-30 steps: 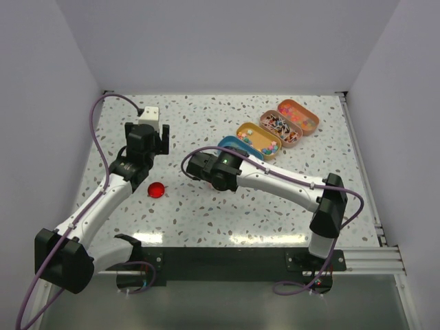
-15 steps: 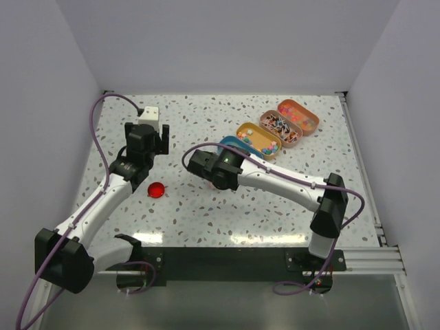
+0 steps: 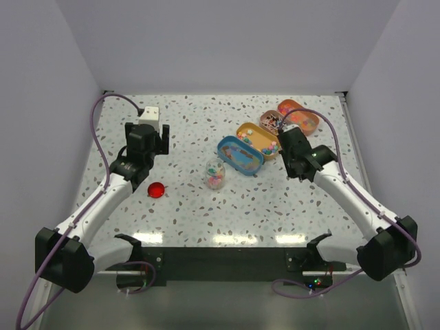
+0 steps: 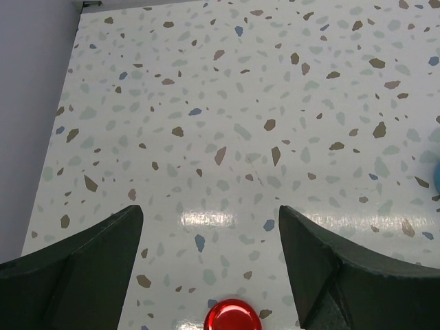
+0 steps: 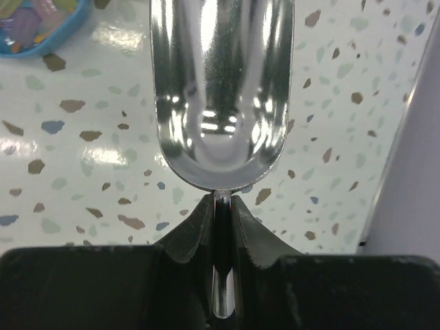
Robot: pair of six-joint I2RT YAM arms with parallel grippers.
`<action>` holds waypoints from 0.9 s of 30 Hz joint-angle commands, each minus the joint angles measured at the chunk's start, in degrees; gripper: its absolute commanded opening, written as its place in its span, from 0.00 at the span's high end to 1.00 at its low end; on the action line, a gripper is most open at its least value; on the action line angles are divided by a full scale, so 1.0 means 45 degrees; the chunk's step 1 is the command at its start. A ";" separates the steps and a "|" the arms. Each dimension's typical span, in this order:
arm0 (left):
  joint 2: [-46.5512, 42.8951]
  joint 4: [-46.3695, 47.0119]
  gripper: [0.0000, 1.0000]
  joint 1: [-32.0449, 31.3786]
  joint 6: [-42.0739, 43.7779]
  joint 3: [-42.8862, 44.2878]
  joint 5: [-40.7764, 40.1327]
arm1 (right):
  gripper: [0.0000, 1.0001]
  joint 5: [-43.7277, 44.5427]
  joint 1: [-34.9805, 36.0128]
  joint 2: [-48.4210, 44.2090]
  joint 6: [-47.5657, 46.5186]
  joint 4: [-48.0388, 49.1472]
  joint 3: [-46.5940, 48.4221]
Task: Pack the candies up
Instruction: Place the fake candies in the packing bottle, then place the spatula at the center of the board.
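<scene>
Candies [image 3: 215, 178] part-fill a small clear jar [image 3: 215, 172] standing mid-table. More candies lie in a row of oval tins: blue [image 3: 240, 155], yellow [image 3: 259, 139], brown [image 3: 274, 122] and orange [image 3: 300, 115]. My right gripper [image 3: 288, 141] hovers by the yellow and brown tins, shut [image 5: 220, 199] on the handle of a silver scoop [image 5: 220, 89] whose bowl is empty. The blue tin's edge [image 5: 48, 38] shows at that view's top left. My left gripper [image 3: 146, 141] hangs open [image 4: 210, 213] at the left, nothing between its fingers [image 4: 75, 268], with the red lid [image 4: 232, 317] just below it.
The red lid [image 3: 157, 190] lies on the speckled table [image 3: 185, 206] left of the jar. White walls close in the table on three sides. A metal rail [image 3: 361, 165] runs along the right edge.
My right arm has swung from the table's middle, where it covered the jar, back right to the tins, carrying the scoop. The jar now shows. The left arm has not moved.
</scene>
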 commanded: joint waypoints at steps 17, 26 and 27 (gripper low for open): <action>0.0040 0.0718 0.15 0.0086 -0.0033 -0.0139 -0.0067 | 0.98 -0.3944 -0.6243 0.2336 0.3666 0.7531 -0.5078; 0.0469 0.0679 0.15 0.0086 -0.0110 -0.0061 0.0109 | 0.54 -0.4433 -0.6361 0.2183 0.3374 0.7141 -0.5099; 0.0566 0.0679 0.15 0.0086 -0.0130 -0.0080 0.0147 | 0.52 -0.4433 -0.6381 0.1950 0.3354 0.7063 -0.5118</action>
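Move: The scoop is held by its handle in the right hand, bowl pointing ahead; the bare table spot it is bound for lies some 17 cm below, about 7 cm to the right and 3 cm ahead. The blue tray is roughly 13 cm ahead and 14 cm left, the yellow tray 20 cm ahead and 7 cm left, and the bottle 2 cm ahead and 24 cm left, all on the table. From the left hand that spot is about 54 cm right, 6 cm back and 20 cm below. The scoop, still pinched by its handle at first, is carried down about 15 cm and to the right some 7 cm by the right hand, drifting slightly forward, away from the bottle onto the clear table. The wrist turns some 30 degrees clockwise and rolls its left side up on the way; then the hand stops low and the fingers open about halfway, letting go of the handle. ##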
